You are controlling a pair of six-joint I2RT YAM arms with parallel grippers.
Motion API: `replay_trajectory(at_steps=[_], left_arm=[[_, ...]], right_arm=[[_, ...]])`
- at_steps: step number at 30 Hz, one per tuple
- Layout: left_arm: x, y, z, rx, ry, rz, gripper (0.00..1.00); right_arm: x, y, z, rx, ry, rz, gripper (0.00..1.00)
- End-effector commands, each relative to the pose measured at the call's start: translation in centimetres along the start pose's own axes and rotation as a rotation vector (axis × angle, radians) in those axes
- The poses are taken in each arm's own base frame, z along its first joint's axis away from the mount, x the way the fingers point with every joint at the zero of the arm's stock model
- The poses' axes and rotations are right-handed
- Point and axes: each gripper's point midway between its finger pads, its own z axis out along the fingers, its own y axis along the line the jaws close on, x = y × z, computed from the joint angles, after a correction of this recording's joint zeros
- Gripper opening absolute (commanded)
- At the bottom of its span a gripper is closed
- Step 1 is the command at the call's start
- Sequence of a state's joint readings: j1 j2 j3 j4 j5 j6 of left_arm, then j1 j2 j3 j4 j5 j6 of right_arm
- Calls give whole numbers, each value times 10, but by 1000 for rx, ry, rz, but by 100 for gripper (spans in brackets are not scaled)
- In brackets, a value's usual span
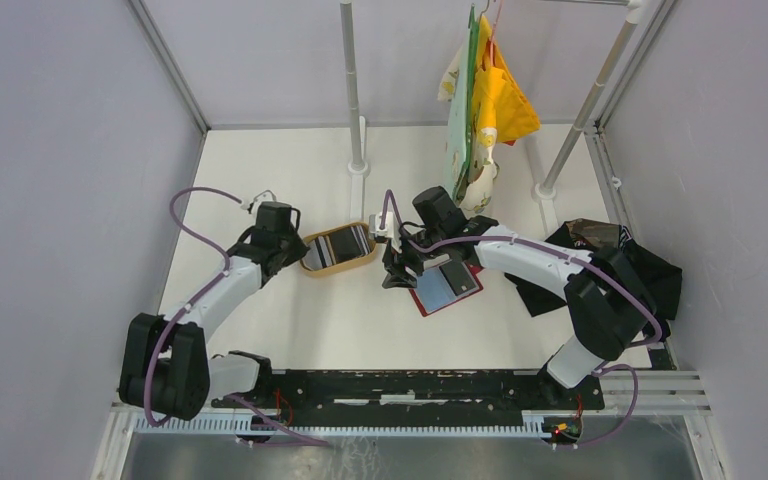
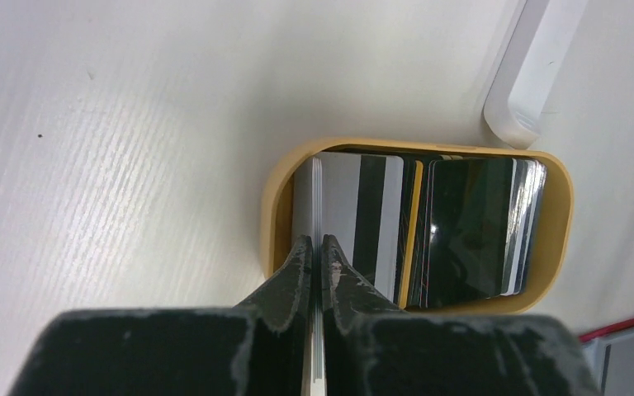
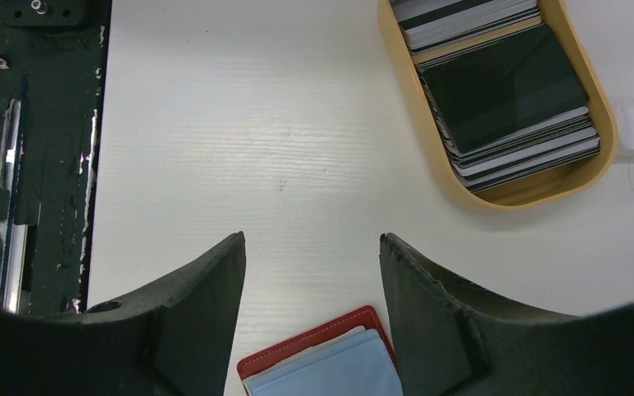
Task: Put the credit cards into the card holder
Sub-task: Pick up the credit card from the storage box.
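Note:
The credit cards lie in stacks in a tan oval tray. They also show at the top of the right wrist view as credit cards. My left gripper is at the tray's near end, shut on a thin light bundle of cards seen edge-on between its fingers. From above, the left gripper touches the tray's left end. The card holder, a red wallet, lies open with its blue-grey lining up. My right gripper hangs open above the wallet's red corner, holding nothing.
A black cloth lies at the right edge. Clothes hang from a rack, whose poles stand behind the tray. A white pole foot sits just beyond the tray. The black base rail runs along the near edge.

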State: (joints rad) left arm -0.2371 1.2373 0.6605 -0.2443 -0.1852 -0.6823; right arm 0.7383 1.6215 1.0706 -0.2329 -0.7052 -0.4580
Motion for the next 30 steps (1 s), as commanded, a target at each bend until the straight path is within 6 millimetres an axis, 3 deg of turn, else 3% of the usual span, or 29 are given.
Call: replay_trajectory(at_steps=[1,10,13,16,24,30], left_arm=[[-23,-6,-2,-23,-33,81,3],[-6,-10,17,-50,48,146,14],[-7,-15,16,-46,43,156,25],[-8,-24,13,-20,43,163,33],[-19,-46,-2,80,-1,143,39],[-40,-44,-26,127,-147,116,47]], right_arm=[[-3,-6,3,13,-18,-3,66],[-4,-9,3,28,-14,0,67],[-4,-10,3,28,-13,0,67],[-4,-11,3,31,-13,-1,67],[-26,-33,8,126,-65,74,68],[-46,-58,27,232,-47,107,69]])
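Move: Just beneath the left hand, whose shut fingers still hold a card edge-on, lies the left end of the storage box, roughly level with it, 1 cm to its right and 4 cm down. The box's dark-faced card lies about 3 cm ahead and 9 cm right; the near end of the white post foot is some 7 cm ahead and 12 cm right. From the right hand, the box's left end is roughly 18 cm left, 5 cm ahead and 8 cm lower. Lowering the held card about 1.5 cm into the box's left end while easing 1 cm forward, the left hand opens its fingers to nearly half and lets go, shifts some 2.5 cm right over the white cards, then rises about 3.5 cm clear. The right hand, empty and open, waits and then goes about 3 cm forward and 2 cm left towards the box, turning slightly clockwise. ##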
